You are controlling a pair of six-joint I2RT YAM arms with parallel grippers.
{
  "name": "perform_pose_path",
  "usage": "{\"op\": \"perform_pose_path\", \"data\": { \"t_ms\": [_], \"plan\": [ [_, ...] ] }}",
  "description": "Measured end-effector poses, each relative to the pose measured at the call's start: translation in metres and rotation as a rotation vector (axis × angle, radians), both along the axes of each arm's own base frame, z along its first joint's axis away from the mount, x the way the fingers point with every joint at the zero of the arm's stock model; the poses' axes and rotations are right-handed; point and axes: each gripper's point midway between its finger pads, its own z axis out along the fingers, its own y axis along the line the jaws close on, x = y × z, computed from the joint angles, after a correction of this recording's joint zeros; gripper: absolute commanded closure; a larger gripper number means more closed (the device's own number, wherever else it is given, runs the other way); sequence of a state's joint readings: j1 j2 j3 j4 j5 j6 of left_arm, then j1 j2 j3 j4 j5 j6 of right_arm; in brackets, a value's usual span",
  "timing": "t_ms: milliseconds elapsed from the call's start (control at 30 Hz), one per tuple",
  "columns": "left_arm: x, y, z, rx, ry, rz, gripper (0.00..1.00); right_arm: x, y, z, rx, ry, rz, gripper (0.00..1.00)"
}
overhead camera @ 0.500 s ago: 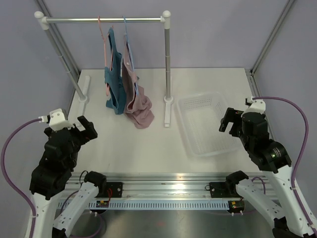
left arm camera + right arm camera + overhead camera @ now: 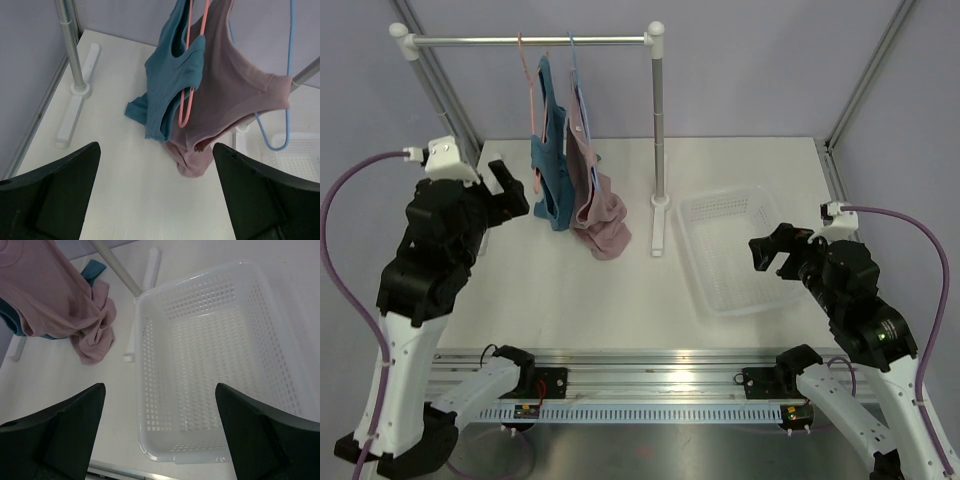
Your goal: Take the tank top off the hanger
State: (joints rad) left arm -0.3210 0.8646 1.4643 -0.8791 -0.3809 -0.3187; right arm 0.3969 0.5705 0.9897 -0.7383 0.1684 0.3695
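The teal tank top (image 2: 548, 165) hangs on the pink hanger (image 2: 527, 85) from the rack's rail, and its lower end rests crumpled on the table. In the left wrist view the tank top (image 2: 167, 85) is draped over the pink hanger (image 2: 187, 102), ahead of and above the fingers. My left gripper (image 2: 506, 193) is open, a short way left of the tank top, touching nothing; between its fingers (image 2: 156, 165) lies bare table. My right gripper (image 2: 775, 250) is open and empty over the basket (image 2: 160, 395).
A dusty pink garment (image 2: 600, 215) on a light blue hanger (image 2: 288, 75) hangs right against the tank top. The rail (image 2: 470, 41) stands on two posts, the right one (image 2: 658, 130) beside a white perforated basket (image 2: 692, 210). A post foot (image 2: 75, 105) lies left.
My left arm has risen and swung forward, bringing its gripper close to the tank top's left side. My right arm has risen slightly. Both grippers stayed open.
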Motion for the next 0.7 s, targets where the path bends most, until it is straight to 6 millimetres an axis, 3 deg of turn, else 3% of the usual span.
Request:
{"op": "perform_pose_path", "data": {
  "t_ms": [167, 367, 467, 500, 567, 700],
  "plan": [
    [0.055, -0.017, 0.010, 0.026, 0.021, -0.010, 0.01, -0.005, 0.020, 0.000, 0.060, -0.005, 0.100, 0.00],
    [0.135, -0.030, 0.006, 0.063, 0.063, -0.047, 0.01, -0.017, 0.038, -0.009, 0.101, 0.020, 0.211, 0.00],
    [0.168, -0.034, 0.012, 0.071, 0.061, -0.063, 0.15, -0.023, 0.044, -0.011, 0.117, 0.027, 0.253, 0.01],
    [0.179, -0.034, 0.015, 0.075, 0.056, -0.066, 0.30, -0.025, 0.046, -0.011, 0.122, 0.026, 0.266, 0.00],
    [0.199, -0.037, 0.020, 0.083, 0.050, -0.074, 0.42, -0.029, 0.048, -0.009, 0.130, 0.021, 0.286, 0.00],
    [0.227, -0.040, 0.018, 0.109, 0.066, -0.088, 0.41, -0.035, 0.050, -0.004, 0.142, -0.002, 0.309, 0.00]
  ]
}}
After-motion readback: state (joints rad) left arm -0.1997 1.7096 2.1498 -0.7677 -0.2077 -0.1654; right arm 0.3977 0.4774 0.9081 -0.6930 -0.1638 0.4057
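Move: The teal tank top on its pink hanger hangs about 24 cm ahead of the left hand and 5 cm to its right, roughly level with it. The mauve tank top on the blue hanger hangs some 7 cm farther right, about as far out; the rack's left post stands roughly 18 cm to the hand's left, 25 cm ahead, its middle 10 cm lower. From the right hand the teal top is about 28 cm ahead, 47 cm left and 9 cm higher. Drive the open left gripper forward fast, some 23 cm, drifting a little right, to the teal tank top on the pink hanger, leaving the mauve one to its right. Bring one finger either side of hanger and cloth, then close the fingers partway near the end of the reach. Shift the open right hand about 5 cm left and a little back, turning it counter-clockwise. ##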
